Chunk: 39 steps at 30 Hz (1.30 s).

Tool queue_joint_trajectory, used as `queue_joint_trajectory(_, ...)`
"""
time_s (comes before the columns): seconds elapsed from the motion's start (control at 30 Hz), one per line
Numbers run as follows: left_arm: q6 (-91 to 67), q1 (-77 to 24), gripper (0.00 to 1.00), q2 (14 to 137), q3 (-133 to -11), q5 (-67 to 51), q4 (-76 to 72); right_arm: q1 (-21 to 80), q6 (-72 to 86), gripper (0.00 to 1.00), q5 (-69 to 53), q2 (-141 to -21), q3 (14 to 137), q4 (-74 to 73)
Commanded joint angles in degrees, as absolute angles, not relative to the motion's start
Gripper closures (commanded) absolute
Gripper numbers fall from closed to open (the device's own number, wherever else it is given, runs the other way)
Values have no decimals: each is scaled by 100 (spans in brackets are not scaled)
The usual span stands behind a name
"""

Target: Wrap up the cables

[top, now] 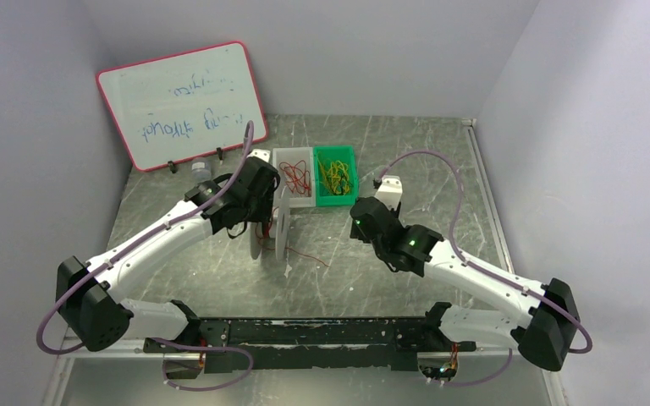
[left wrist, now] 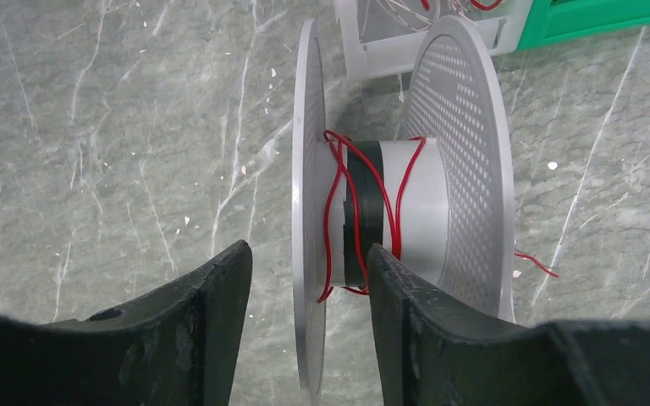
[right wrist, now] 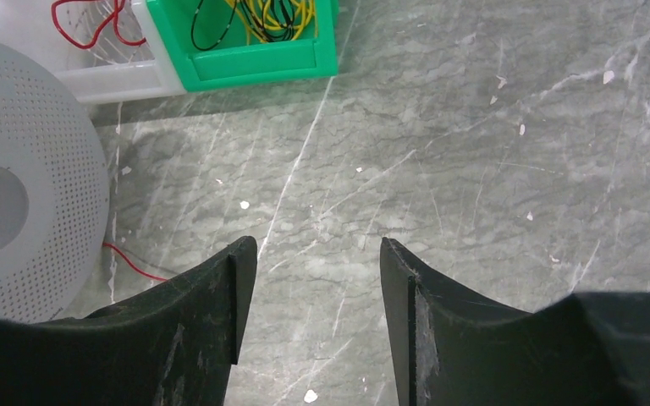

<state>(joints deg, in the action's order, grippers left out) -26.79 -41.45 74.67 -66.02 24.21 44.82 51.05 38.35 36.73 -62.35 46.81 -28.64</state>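
A white spool (left wrist: 427,211) stands on edge on the table, with a red cable (left wrist: 399,203) looped loosely around its hub and over a band of black tape. My left gripper (left wrist: 309,247) is open, its fingers on either side of the spool's left flange without clamping it; the right finger sits close to the red loops. The cable's tail (top: 306,255) trails across the table. More red cables (top: 294,176) lie in a white bin, and yellow ones (top: 336,173) in a green bin. My right gripper (right wrist: 318,245) is open over bare table, right of the spool (right wrist: 25,220).
The white bin (top: 303,201) and green bin (top: 335,200) stand side by side just behind the spool. A red-framed whiteboard (top: 182,106) leans at the back left with a small bottle (top: 201,169) in front of it. White walls enclose the marbled tabletop.
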Motion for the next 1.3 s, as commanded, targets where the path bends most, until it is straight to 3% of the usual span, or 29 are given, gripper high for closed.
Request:
queue_joint_trajectory(0.0, -2663, -4121, 41, 7317, -6664, 2531, 4471, 5063, 3780, 40, 3605, -6343, 4723, -2700)
queue_joint_trajectory(0.47, -2174, -4116, 26, 6577, -7002, 2360, 4253, 4669, 3105, 40, 2917, -6938, 5358, -2293)
queue_joint_trajectory(0.8, -1444, -4120, 22, 5612, -6549, 2770, 3581, 4102, 2574, 42, 2188, -7858, 6374, -1874)
queue_joint_trajectory(1.03, -1338, -4120, 21, 5062, -5966, 3053, 3114, 3638, 2135, 52, 1605, -8809, 7085, -1548)
queue_joint_trajectory(1.17, -1337, -4119, 20, 4789, -5626, 3086, 2931, 3397, 1955, 65, 1282, -9359, 7476, -1374)
queue_joint_trajectory(1.27, -1304, -4120, 20, 4684, -5476, 3051, 2825, 3241, 1887, 67, 970, -9787, 7779, -1325)
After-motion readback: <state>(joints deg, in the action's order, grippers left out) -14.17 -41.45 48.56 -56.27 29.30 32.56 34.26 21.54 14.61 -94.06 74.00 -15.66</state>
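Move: The yellow and black cables in the green bin lie about 18 cm ahead of the right hand, 4 cm left and some 10 cm below; the white bin with red cable is level with them, about 11 cm farther left. The spool stands about 21 cm left of the right hand and 4 cm ahead. The left hand, its open fingers astride the spool's left flange, has the spool's middle 3 cm right, 1 cm ahead and 6 cm below; the green bin's cables are 14 cm ahead, 21 cm right. The left hand comes up off the spool's left flange, rising about 11 cm, then swings left and slightly back as it begins to sink, fingertips tilting up some 25 degrees while the fingers open wider. The right hand dips slightly, then reaches some 15 cm forward and 6 cm left in a low arch over the near rim of the green bin, turning a little counter-clockwise and sinking at the end as its empty fingers close by nearly half, still above the cables. ##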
